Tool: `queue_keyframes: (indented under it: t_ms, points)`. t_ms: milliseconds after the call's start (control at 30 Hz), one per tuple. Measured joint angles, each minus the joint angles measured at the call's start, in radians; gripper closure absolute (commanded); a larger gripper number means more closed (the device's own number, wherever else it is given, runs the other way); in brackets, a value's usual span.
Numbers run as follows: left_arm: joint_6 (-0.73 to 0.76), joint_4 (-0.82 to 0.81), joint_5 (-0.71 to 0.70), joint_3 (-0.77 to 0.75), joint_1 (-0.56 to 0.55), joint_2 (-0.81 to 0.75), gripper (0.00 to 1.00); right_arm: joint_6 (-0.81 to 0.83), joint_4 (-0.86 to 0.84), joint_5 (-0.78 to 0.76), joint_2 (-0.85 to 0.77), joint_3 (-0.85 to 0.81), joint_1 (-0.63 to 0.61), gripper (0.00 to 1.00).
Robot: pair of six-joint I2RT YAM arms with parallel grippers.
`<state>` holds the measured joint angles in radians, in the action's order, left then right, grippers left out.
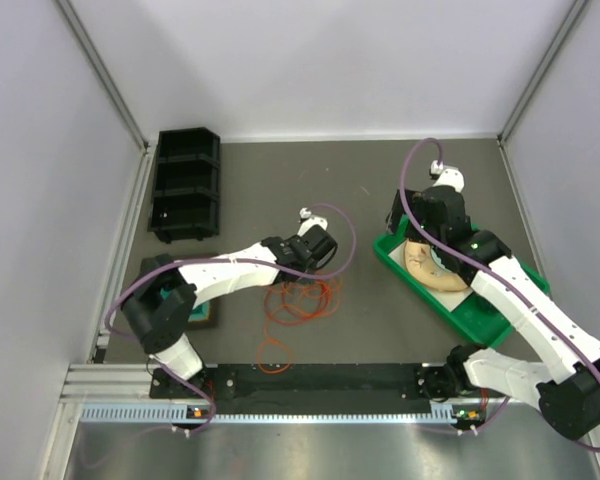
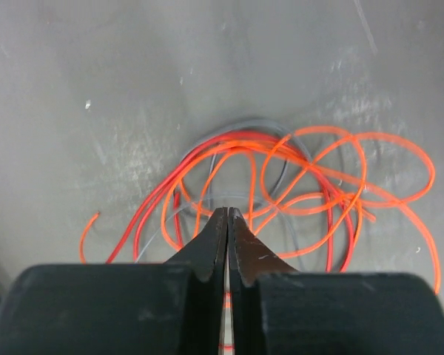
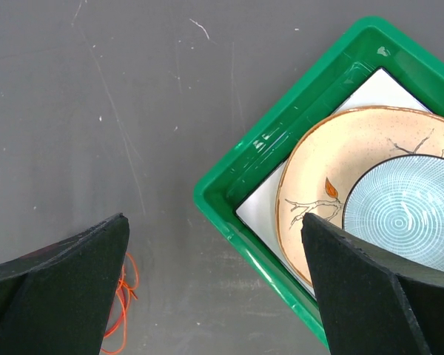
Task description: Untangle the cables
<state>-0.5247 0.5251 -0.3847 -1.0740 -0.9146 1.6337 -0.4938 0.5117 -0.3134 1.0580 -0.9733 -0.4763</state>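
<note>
The cables [image 1: 302,301] lie as a loose tangle of orange-red loops with a thin grey strand on the grey table, in front of the left arm. A small orange loop [image 1: 275,356] joined to the tangle rests nearer the base rail. From the left wrist the tangle [image 2: 311,185] spreads around and beyond the fingertips. My left gripper [image 2: 228,211] is down in the tangle, jaws pressed together, with orange strands meeting its tips. My right gripper [image 3: 214,222] hovers wide open and holds nothing, above the corner of the green tray [image 3: 229,185], well right of the cables. A bit of orange cable [image 3: 122,296] peeks past its left finger.
The green tray [image 1: 480,312] at the right holds a beige plate [image 3: 318,155] and a blue patterned bowl [image 3: 407,214]. A black stacked bin [image 1: 187,185] stands at the back left. A brown-edged box with a teal inside lies partly under the left arm.
</note>
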Motion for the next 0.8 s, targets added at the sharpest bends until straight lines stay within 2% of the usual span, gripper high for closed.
queue_keyframes:
  t_ms: [200, 367, 467, 500, 533, 600, 633, 667, 800]
  points:
    - [0.022, -0.002, 0.016, -0.116, 0.044, 0.068, 1.00, 0.000, -0.003, 0.006, -0.002, -0.003, 0.000, 0.01]
    - [0.079, -0.002, 0.066, -0.241, 0.121, 0.017, 0.98, 0.001, -0.001, 0.005, -0.022, -0.003, 0.000, 0.01]
    - [0.101, 0.000, 0.074, -0.288, 0.158, -0.050, 0.83, 0.000, -0.001, 0.005, -0.037, -0.002, 0.000, 0.01]
    - [0.104, 0.000, 0.082, -0.296, 0.159, -0.068, 0.75, 0.000, -0.002, 0.004, -0.039, -0.002, 0.000, 0.01]
    - [0.106, 0.001, 0.089, -0.298, 0.158, -0.079, 0.61, -0.001, -0.002, 0.005, -0.040, -0.002, 0.000, 0.01]
    - [0.100, 0.008, 0.118, -0.295, 0.153, -0.093, 0.42, -0.001, -0.003, 0.005, -0.041, -0.002, 0.000, 0.01]
    - [0.090, 0.006, 0.137, -0.284, 0.152, -0.093, 0.38, -0.001, -0.003, 0.005, -0.041, -0.002, 0.000, 0.01]
    - [0.080, 0.006, 0.155, -0.266, 0.151, -0.093, 0.30, -0.001, -0.003, 0.005, -0.041, -0.002, 0.000, 0.01]
    - [0.044, 0.031, 0.212, -0.165, 0.139, -0.074, 0.28, -0.004, -0.003, 0.005, -0.041, -0.002, 0.000, 0.01]
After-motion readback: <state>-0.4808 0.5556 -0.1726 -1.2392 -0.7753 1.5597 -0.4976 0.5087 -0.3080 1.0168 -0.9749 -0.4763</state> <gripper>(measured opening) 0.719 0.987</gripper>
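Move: The left gripper is already shut and low in the orange-red cable tangle, whose middle lies about 2 cm back, 1 cm to the right and 1 cm below the fingertips. The small orange loop lies some 14 cm back and 5 cm left; the green tray's middle is about 32 cm right and 1 cm ahead, both near table height. From the right gripper the tangle is about 20 cm left, 8 cm back and 16 cm below. Lift the shut left gripper out of the cable tangle, up about 14 cm and forward about 8 cm, rolling its left side down some 15 degrees. Near the top, start opening the fingers, then sink and draw back partway towards the tangle while they spread to nearly three-quarters, stopping above its far side. ##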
